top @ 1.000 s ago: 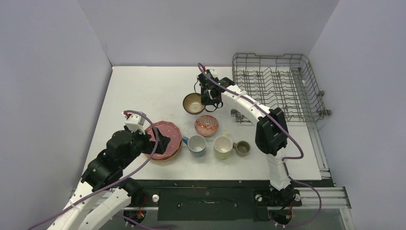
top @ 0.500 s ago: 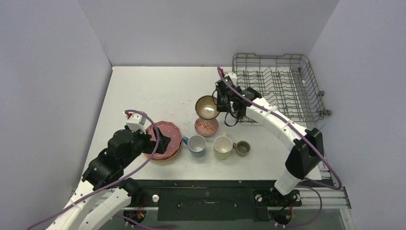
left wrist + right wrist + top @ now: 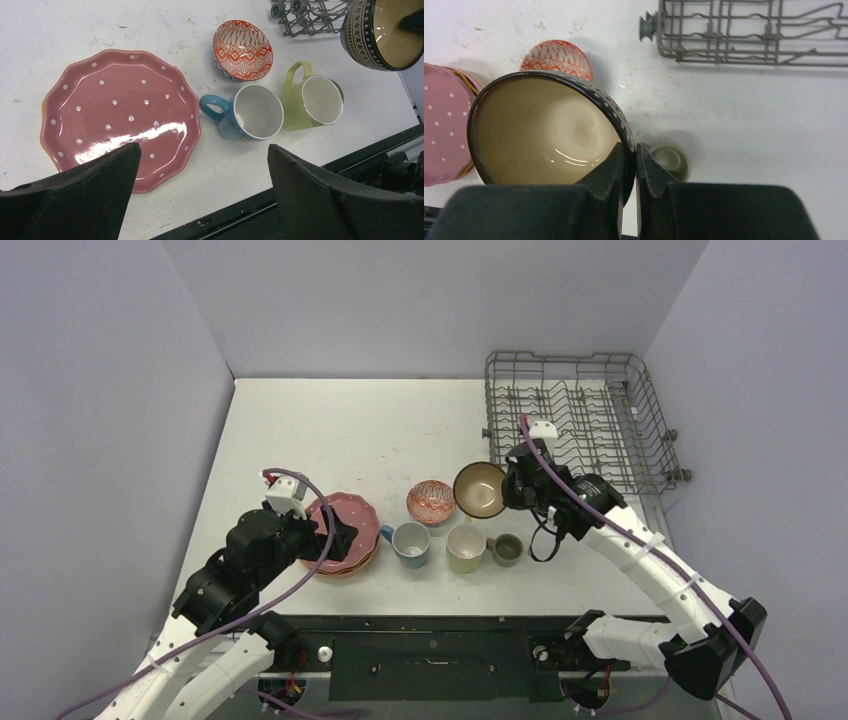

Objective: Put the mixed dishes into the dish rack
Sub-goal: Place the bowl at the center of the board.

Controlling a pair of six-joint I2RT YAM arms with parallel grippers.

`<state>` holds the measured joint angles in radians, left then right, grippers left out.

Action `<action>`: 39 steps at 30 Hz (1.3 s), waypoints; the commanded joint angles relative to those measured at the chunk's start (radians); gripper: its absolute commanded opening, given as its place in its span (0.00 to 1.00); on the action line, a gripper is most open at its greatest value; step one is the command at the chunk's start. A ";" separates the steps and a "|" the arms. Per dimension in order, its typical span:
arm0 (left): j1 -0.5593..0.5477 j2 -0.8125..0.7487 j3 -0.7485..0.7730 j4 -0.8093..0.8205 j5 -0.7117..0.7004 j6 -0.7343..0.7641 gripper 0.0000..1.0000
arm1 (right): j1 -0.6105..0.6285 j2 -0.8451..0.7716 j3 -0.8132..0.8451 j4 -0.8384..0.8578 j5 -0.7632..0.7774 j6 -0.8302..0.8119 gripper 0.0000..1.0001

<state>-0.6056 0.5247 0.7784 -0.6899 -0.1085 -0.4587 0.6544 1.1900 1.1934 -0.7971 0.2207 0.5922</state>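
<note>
My right gripper (image 3: 508,490) is shut on the rim of the dark-brown bowl (image 3: 479,490), which hangs tilted in the air above the mugs. In the right wrist view the fingers (image 3: 616,165) pinch the bowl (image 3: 544,130) wall, one inside and one outside. The dish rack (image 3: 575,425) stands at the back right with no dishes in it. My left gripper (image 3: 202,150) is open over the near edge of the pink dotted plate (image 3: 117,117), touching nothing. A red patterned dish (image 3: 243,49), a light-blue mug (image 3: 255,112), a pale-yellow mug (image 3: 315,102) and a small olive mug (image 3: 669,160) sit on the table.
The pink plate (image 3: 350,510) tops a small stack with an orange edge showing beneath. The rack's front-left corner (image 3: 659,30) lies just beyond the held bowl. Grey walls close the table at the left, back and right. A black rail runs along the near edge (image 3: 430,625).
The right arm has carried the dark-brown bowl from the back middle of the table rightward and nearer, to above the mugs. The left arm has not moved.
</note>
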 commanded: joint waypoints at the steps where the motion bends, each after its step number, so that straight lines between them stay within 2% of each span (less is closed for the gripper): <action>1: 0.004 0.011 0.001 0.056 0.017 0.018 0.96 | -0.020 -0.129 -0.055 -0.020 0.095 0.030 0.00; 11: 0.004 0.017 -0.001 0.058 0.021 0.017 0.96 | -0.065 -0.337 -0.200 -0.142 0.126 0.084 0.00; 16: 0.005 0.014 -0.001 0.057 0.023 0.017 0.96 | -0.149 -0.375 -0.274 -0.169 0.073 0.094 0.00; 21: 0.004 0.008 -0.002 0.054 0.019 0.016 0.96 | -0.291 -0.400 -0.358 -0.138 -0.036 0.101 0.00; 25: 0.004 0.001 -0.002 0.053 0.017 0.014 0.96 | -0.375 -0.400 -0.400 -0.127 -0.049 0.113 0.00; 39: 0.004 0.014 -0.001 0.053 0.019 0.014 0.96 | -0.501 -0.429 -0.581 -0.032 0.011 0.236 0.00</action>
<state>-0.6056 0.5343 0.7761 -0.6846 -0.0963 -0.4583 0.1764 0.7853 0.6201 -0.9310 0.1967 0.7723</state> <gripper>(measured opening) 0.963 0.050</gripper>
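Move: The right hand holds the dark bowl by its rim, high over the board. The clear spot it is headed for lies about 9 cm back, 10 cm to the right and 20 cm below. The small metal cup is some 9 cm back and 3 cm right, the green mug 8 cm back and 8 cm left, the red patterned bowl 4 cm ahead and 16 cm left. From the left hand that spot is about level, some 43 cm right and 21 cm below. Rightward and back at first, sinking only a little, then increasingly down, the right hand carries the bowl to the clear spot just right of the metal cup, about 15 cm right and 13 cm lower in all. The wrist turns some 35 degrees clockwise while the fingers tip further downward, keeping their pinch on the rim. ##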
